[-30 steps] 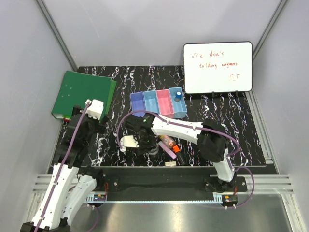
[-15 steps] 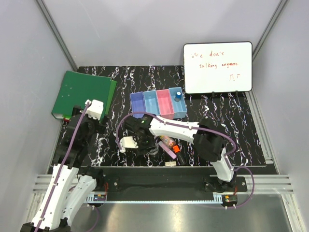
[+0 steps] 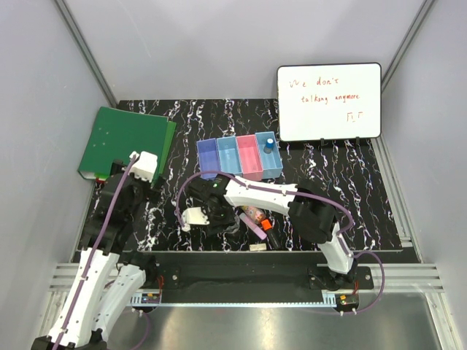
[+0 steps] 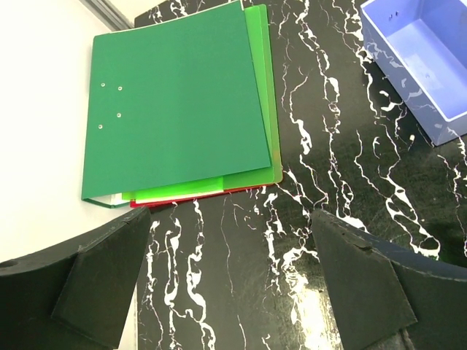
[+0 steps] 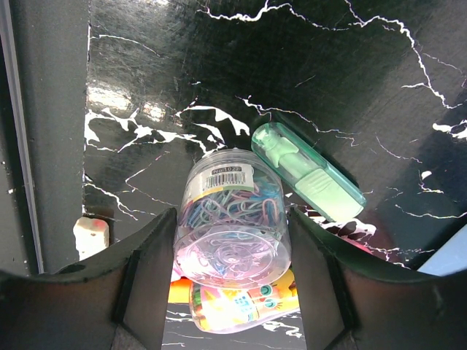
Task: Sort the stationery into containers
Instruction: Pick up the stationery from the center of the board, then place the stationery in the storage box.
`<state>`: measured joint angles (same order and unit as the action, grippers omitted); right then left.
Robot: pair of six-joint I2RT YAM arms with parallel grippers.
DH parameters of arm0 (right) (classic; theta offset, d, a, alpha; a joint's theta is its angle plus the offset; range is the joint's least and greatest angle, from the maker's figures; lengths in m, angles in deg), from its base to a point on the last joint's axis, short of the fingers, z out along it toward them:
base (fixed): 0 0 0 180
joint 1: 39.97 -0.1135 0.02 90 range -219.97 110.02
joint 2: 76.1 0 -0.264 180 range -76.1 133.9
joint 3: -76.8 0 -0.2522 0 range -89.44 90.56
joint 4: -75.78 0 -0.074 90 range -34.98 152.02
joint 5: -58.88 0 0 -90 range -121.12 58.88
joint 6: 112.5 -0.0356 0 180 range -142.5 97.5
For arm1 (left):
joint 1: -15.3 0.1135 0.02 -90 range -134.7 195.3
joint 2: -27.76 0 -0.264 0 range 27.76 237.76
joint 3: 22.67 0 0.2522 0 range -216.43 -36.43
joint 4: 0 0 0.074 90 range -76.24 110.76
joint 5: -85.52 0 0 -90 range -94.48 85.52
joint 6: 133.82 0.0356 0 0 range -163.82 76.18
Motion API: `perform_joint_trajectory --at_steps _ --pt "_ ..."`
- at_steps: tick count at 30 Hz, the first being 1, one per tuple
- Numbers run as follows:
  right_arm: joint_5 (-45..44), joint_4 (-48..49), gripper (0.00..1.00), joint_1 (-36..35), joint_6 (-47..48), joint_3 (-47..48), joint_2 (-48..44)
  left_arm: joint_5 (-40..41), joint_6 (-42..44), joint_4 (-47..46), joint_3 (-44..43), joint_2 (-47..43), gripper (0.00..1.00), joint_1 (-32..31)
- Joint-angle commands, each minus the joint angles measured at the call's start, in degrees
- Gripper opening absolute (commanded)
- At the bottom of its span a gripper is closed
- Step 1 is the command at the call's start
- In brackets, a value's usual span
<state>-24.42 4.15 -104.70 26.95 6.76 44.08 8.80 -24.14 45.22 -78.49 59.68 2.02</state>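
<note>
In the right wrist view a clear round jar [image 5: 233, 226] full of coloured paper clips sits between the fingers of my right gripper [image 5: 232, 213], which press on both its sides. A green highlighter [image 5: 310, 171] lies just beside the jar, an orange-and-yellow tube [image 5: 241, 306] lies under it, and a beige eraser [image 5: 91, 235] is to the left. From above, the gripper hides the jar. A pink highlighter [image 3: 253, 224] and an orange-capped marker [image 3: 267, 226] lie to its right. The containers [image 3: 239, 157] stand behind, a blue-capped bottle [image 3: 269, 143] in the rightmost. My left gripper [image 4: 230, 219] hangs open over bare table.
A green binder [image 4: 179, 102] lies at the far left, just ahead of the left gripper. The leftmost blue bin [image 4: 398, 76] shows at that view's upper right. A whiteboard [image 3: 328, 102] with orange writing stands at the back right. The table's near edge runs just in front of the eraser.
The right arm has shifted slightly to the left, its gripper staying on the jar near the pile. The left arm has not moved.
</note>
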Motion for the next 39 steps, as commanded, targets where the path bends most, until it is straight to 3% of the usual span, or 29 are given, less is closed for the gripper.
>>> perform_joint_trajectory --at_steps 1,3,9,22,30,39 --pt "-3.61 1.35 0.31 0.74 -0.14 -0.58 -0.29 -1.76 0.53 -2.55 0.40 -0.46 0.99 0.27" --pt "-4.50 1.53 0.22 1.62 -0.93 0.12 -1.17 -3.08 0.79 -2.11 0.49 -0.46 0.99 0.27" --pt "-5.38 1.62 0.15 6.10 -5.68 2.58 -6.53 -7.30 0.36 -0.35 0.49 -0.20 0.99 0.27" --pt "-3.97 4.86 0.11 13.39 -15.35 7.07 -15.32 -16.70 -2.81 0.70 -4.43 8.85 0.99 0.27" --pt "-10.38 10.22 0.11 22.09 -13.33 6.71 -13.58 -18.81 -3.25 0.79 -4.43 8.95 0.98 0.27" --pt "-11.27 12.34 0.11 30.27 -9.55 11.55 -6.46 -19.87 -2.37 1.58 -4.87 8.77 0.98 0.27"
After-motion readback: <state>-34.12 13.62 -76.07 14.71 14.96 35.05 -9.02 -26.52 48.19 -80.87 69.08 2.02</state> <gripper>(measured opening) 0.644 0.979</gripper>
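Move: The right hand already grips the paperclip jar low over the table. The right-hand light-blue compartment lies about 24 cm ahead and 12 cm to its right, at roughly the hand's height, with the pink compartment some 23 cm ahead and 6 cm right. Close by, the patterned bottle lies about 6 cm ahead and 7 cm right, the green correction tape 4 cm ahead and 3 cm left. From the left hand that light-blue compartment is roughly 17 cm ahead, 40 cm right and 19 cm below. Keeping the paperclip jar pinched between its fingers, the right hand carries it forward some 22 cm and right about 11 cm, starting low, climbing steeply midway by about 12 cm, then running nearly level to above the right-hand light-blue compartment. The wrist swings clockwise some 40 degrees and tilts so the fingers point more forward. The left hand, empty and open, drifts right about 6 cm and sinks a little. ##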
